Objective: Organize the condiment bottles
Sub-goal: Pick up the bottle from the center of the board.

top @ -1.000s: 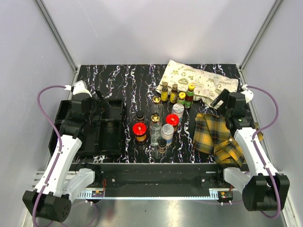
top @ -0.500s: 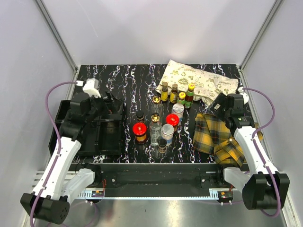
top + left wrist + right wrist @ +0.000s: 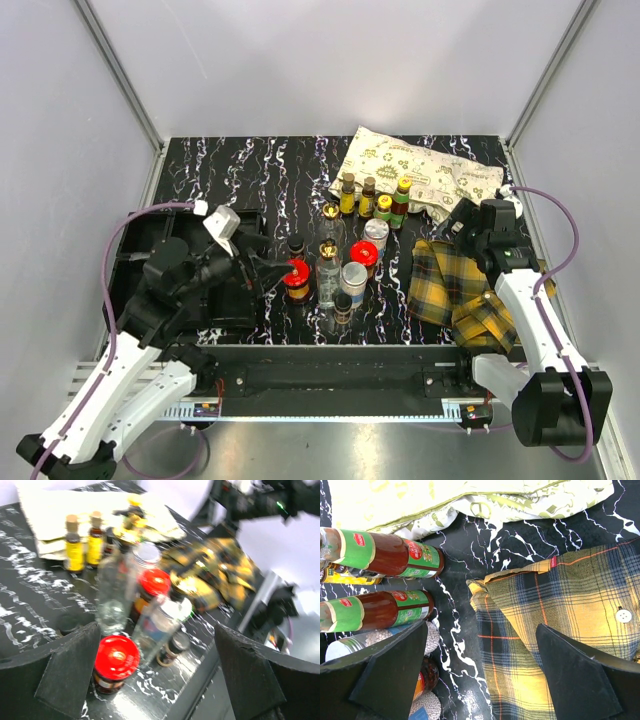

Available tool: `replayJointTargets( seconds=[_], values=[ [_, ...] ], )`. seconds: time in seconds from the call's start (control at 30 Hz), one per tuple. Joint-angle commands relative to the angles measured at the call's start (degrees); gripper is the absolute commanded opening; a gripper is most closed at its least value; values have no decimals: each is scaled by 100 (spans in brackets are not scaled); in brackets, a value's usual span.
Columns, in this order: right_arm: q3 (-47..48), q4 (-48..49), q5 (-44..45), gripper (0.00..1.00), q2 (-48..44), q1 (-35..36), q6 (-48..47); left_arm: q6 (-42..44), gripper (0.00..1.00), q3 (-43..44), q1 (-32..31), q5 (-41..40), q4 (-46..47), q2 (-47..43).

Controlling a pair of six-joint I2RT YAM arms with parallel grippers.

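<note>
The condiment bottles (image 3: 345, 250) stand clustered mid-table. Yellow and green sauce bottles (image 3: 367, 197) form the back row. In front of them are gold-capped clear bottles (image 3: 327, 265), silver-lidded shakers (image 3: 353, 279), red-lidded jars (image 3: 365, 252) and tiny dark bottles (image 3: 343, 305). My left gripper (image 3: 272, 276) is open, just left of the front red-lidded jar (image 3: 116, 657), with nothing between its fingers (image 3: 70, 672). My right gripper (image 3: 458, 222) hangs open over the tabletop. Sauce bottles (image 3: 385, 555) lie to its left in the right wrist view, and a plaid cloth (image 3: 560, 620) to its right.
A black compartment tray (image 3: 228, 305) sits at the left, partly under my left arm. A patterned white bag (image 3: 415, 175) lies behind the bottles. The yellow plaid cloth (image 3: 455, 285) is crumpled at the right. Grey walls close the table in.
My left arm swung from above the tray to the right, up to the front red-lidded jar. The right gripper shifted only slightly. No bottle has moved.
</note>
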Motion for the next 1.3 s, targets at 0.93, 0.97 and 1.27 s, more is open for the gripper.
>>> replayJointTargets(
  seconds=[0.93,0.97,1.27],
  values=[
    [120,16,-285,100,-73,-14,-31,339,86,-436,-2629,-3445,2828,1935],
    [111,25,-285,100,-65,-22,-31,303,83,-489,-2646,-3471,2943,1962],
    [128,25,-276,100,-12,-14,-39,224,73,-490,-2708,-3560,3401,2339]
  ],
)
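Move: The glass bottle with the gold cap, the nearer of two, stands about 11 cm to the right of the left hand and 5 cm ahead, its middle some 15 cm lower. The front red-lidded jar is 4 cm right and 5 cm ahead, the white-lidded jar about 17 cm right and 5 cm ahead, both some 21 cm below; the rear glass bottle stands about 9 cm beyond the nearer one. From the right hand the nearer bottle lies roughly 31 cm left, 8 cm back and 2 cm below. The near glass bottle's gold cap ends up between the left hand's fingers: the hand goes about 10 cm right, first easing back a little, then forward to finish some 4 cm farther out. It dips about 7 cm, then lifts by 2 or 3, rolling slightly and back, while the wide-open fingers begin to close around the cap, still about three-quarters open. ##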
